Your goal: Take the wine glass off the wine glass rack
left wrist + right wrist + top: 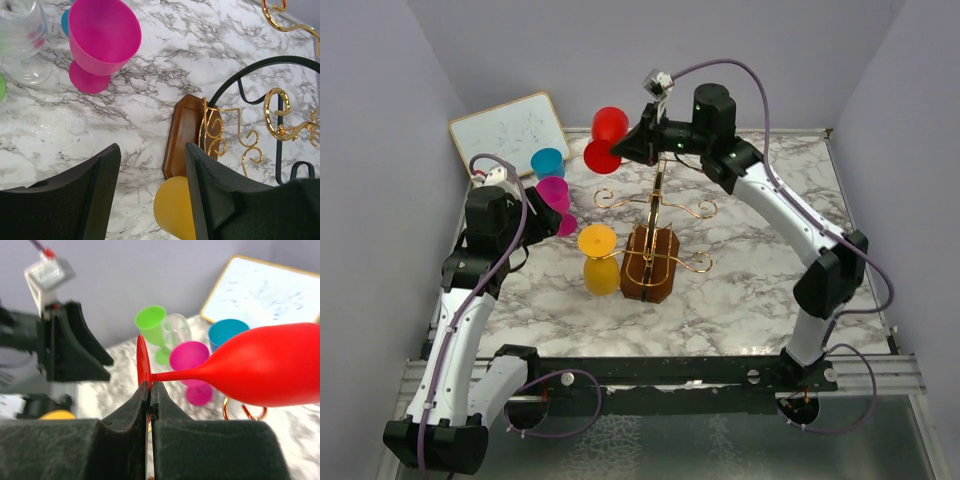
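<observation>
My right gripper is shut on the foot of a red wine glass. It holds the glass on its side in the air, above and behind the wine glass rack. The rack is gold wire on a brown wooden base. A yellow wine glass sits foot-up at the rack's left side. My left gripper is open over the marble left of the rack, with nothing between its fingers.
A magenta glass, a teal glass, a clear glass and a green glass stand at the back left. A whiteboard leans by the left wall.
</observation>
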`<control>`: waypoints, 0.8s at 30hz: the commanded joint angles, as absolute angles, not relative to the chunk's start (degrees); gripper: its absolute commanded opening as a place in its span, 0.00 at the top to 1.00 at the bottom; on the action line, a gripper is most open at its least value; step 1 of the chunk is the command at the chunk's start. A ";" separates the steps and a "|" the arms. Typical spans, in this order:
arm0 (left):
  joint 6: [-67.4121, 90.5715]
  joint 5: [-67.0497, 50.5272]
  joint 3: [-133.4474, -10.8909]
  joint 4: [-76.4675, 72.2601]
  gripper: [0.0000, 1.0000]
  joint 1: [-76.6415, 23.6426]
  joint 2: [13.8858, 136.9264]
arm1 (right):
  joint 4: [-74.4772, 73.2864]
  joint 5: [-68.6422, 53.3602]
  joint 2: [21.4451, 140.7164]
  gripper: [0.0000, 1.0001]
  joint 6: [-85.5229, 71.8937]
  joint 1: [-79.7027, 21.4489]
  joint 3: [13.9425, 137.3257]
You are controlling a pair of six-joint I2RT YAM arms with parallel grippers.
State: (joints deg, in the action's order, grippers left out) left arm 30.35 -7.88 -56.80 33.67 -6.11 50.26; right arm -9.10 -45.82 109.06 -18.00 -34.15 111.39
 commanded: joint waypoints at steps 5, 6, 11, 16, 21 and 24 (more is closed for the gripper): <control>34.17 -10.94 -64.77 32.01 0.38 -5.89 48.92 | 15.03 -27.62 76.35 0.99 33.50 -44.06 75.18; 34.98 -12.12 -66.14 31.35 0.37 -5.93 49.18 | 17.33 -26.79 73.48 0.99 38.17 -45.18 71.28; 39.45 -19.91 -72.95 26.47 0.27 -5.89 51.50 | 11.60 -26.94 66.21 0.99 59.07 -48.08 64.58; 44.35 -28.28 -78.72 21.37 0.20 -5.89 53.36 | 7.60 -18.46 63.27 0.99 78.96 -52.00 59.85; 49.88 -35.55 -80.78 16.47 0.19 -5.93 53.40 | 10.27 -8.65 62.26 0.99 95.24 -54.67 53.51; 52.65 -36.82 -80.77 15.11 0.19 -5.93 52.74 | 14.84 -6.98 61.19 0.99 100.97 -55.20 50.00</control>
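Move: The red wine glass, already held by its foot in the right hand, has its middle about 17 cm ahead of the left hand, 12 cm to its right and 9 cm above. From the right hand, the left gripper is some 8 cm back, 12 cm left and 11 cm lower. The rack's middle lies 8 cm back, 7 cm right and 17 cm below the right hand; the yellow wine glass is 15 cm back, 3 cm left and 17 cm below it. The right hand draws back 13 cm, rolling the red glass bowl-up; the opening left rises 20 cm towards it. ##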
